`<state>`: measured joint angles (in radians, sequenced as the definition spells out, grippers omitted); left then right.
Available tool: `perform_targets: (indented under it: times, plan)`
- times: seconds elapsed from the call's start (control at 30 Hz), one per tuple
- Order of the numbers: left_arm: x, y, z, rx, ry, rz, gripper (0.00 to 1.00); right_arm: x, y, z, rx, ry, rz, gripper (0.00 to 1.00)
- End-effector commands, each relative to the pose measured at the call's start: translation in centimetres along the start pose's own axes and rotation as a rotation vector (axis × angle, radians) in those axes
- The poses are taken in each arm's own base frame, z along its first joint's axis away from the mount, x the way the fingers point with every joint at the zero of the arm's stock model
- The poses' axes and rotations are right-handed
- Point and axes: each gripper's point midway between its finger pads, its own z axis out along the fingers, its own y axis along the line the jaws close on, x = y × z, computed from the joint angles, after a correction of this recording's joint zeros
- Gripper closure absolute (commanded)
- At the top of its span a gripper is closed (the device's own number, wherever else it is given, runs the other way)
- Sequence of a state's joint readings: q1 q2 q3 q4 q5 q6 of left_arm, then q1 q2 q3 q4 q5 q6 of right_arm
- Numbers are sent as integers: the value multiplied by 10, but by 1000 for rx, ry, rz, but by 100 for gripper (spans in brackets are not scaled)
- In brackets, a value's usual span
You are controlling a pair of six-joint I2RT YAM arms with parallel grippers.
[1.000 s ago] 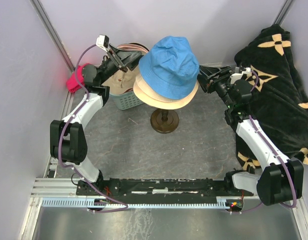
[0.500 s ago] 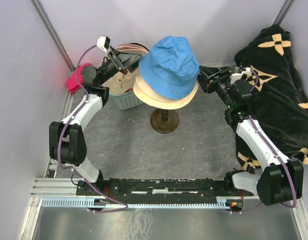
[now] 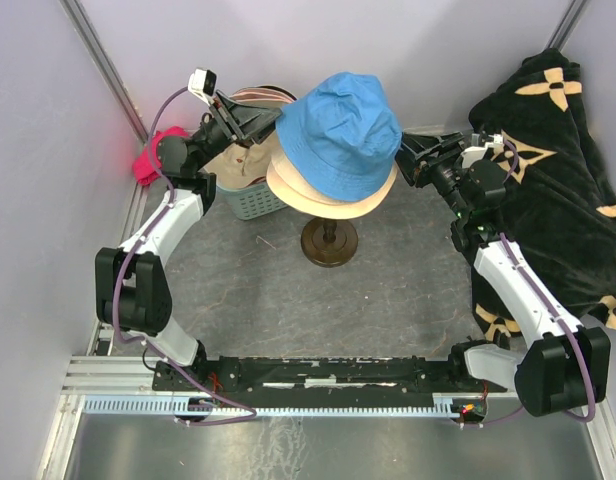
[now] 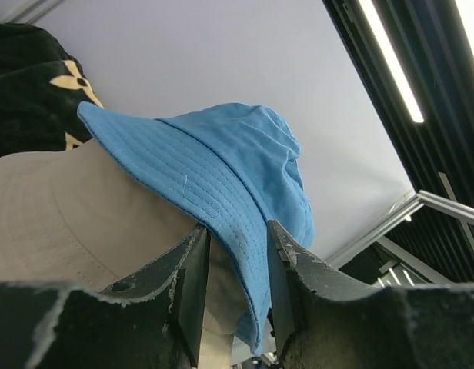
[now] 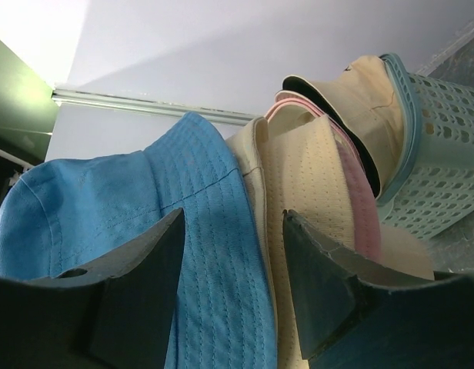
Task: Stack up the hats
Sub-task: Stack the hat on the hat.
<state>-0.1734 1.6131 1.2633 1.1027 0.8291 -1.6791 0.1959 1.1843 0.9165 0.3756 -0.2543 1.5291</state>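
A blue hat [image 3: 340, 135] sits on top of a cream hat [image 3: 288, 185] on a round-footed stand [image 3: 329, 242] in the middle. My left gripper [image 3: 271, 118] is at the blue hat's left brim. In the left wrist view its jaws [image 4: 235, 229] straddle the blue brim [image 4: 221, 177], still with a gap, and the cream hat [image 4: 60, 207] is below. My right gripper [image 3: 406, 158] is open at the right side of the stack. Its jaws [image 5: 233, 214] frame the blue hat [image 5: 145, 200] and cream hat [image 5: 306, 192] brims. More hats, tan [image 3: 233, 160] and pink [image 5: 358, 207], lie in a basket.
The pale green basket [image 3: 246, 203] stands left of the stand, against the back wall. A large black cloth with beige flower marks [image 3: 548, 150] covers the right side. A small magenta cloth [image 3: 148, 160] lies at the far left by the wall.
My left gripper's jaws have narrowed around the blue brim, and that wrist has shifted slightly up and left. The right arm has barely moved.
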Motion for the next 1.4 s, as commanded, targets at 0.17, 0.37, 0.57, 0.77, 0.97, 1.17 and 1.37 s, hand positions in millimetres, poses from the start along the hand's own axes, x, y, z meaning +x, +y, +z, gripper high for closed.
perform_targets:
  times: [0.17,0.37,0.57,0.77,0.97,1.17,1.37]
  plan:
    - [6,-20,-1,64,28,0,72,1,40,-3,-92,3,-44,39]
    - [5,-12,0,81,20,-31,97,2,43,-1,-94,7,-59,39]
    - [2,3,-3,59,-15,-60,97,1,45,2,-95,6,-62,40]
    - [0,14,-6,35,-53,-92,97,0,46,3,-98,2,-56,42]
    - [0,26,-11,-24,-83,-114,97,-2,46,7,-117,-2,-28,50]
    - [4,37,-19,-83,-109,-128,97,-4,48,11,-138,-8,5,60]
    - [12,44,-26,-104,-112,-146,97,-5,42,14,-134,-11,19,90]
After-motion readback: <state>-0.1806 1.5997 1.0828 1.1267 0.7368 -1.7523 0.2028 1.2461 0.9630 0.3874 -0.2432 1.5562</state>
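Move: The blue hat already sits askew on the stack. Its middle lies about 15 cm to the left hand's right, 2 cm back and 2 lower, and about 15 cm to the right hand's left, level ahead and 7 higher, with a brim edge between each pair of open fingers. The beige hat stack is right under it, some 6 cm lower; the basket stands roughly 12 cm ahead of the left hand, 9 to its left and 33 below. The left fingers shut on the blue hat's left brim edge, then draw it down about 5 cm and slightly forward, the hand tipping some 10 degrees. The right hand rises about a centimetre beside the opposite brim edge, then eases forward and slightly down while its fingers close on that edge. ##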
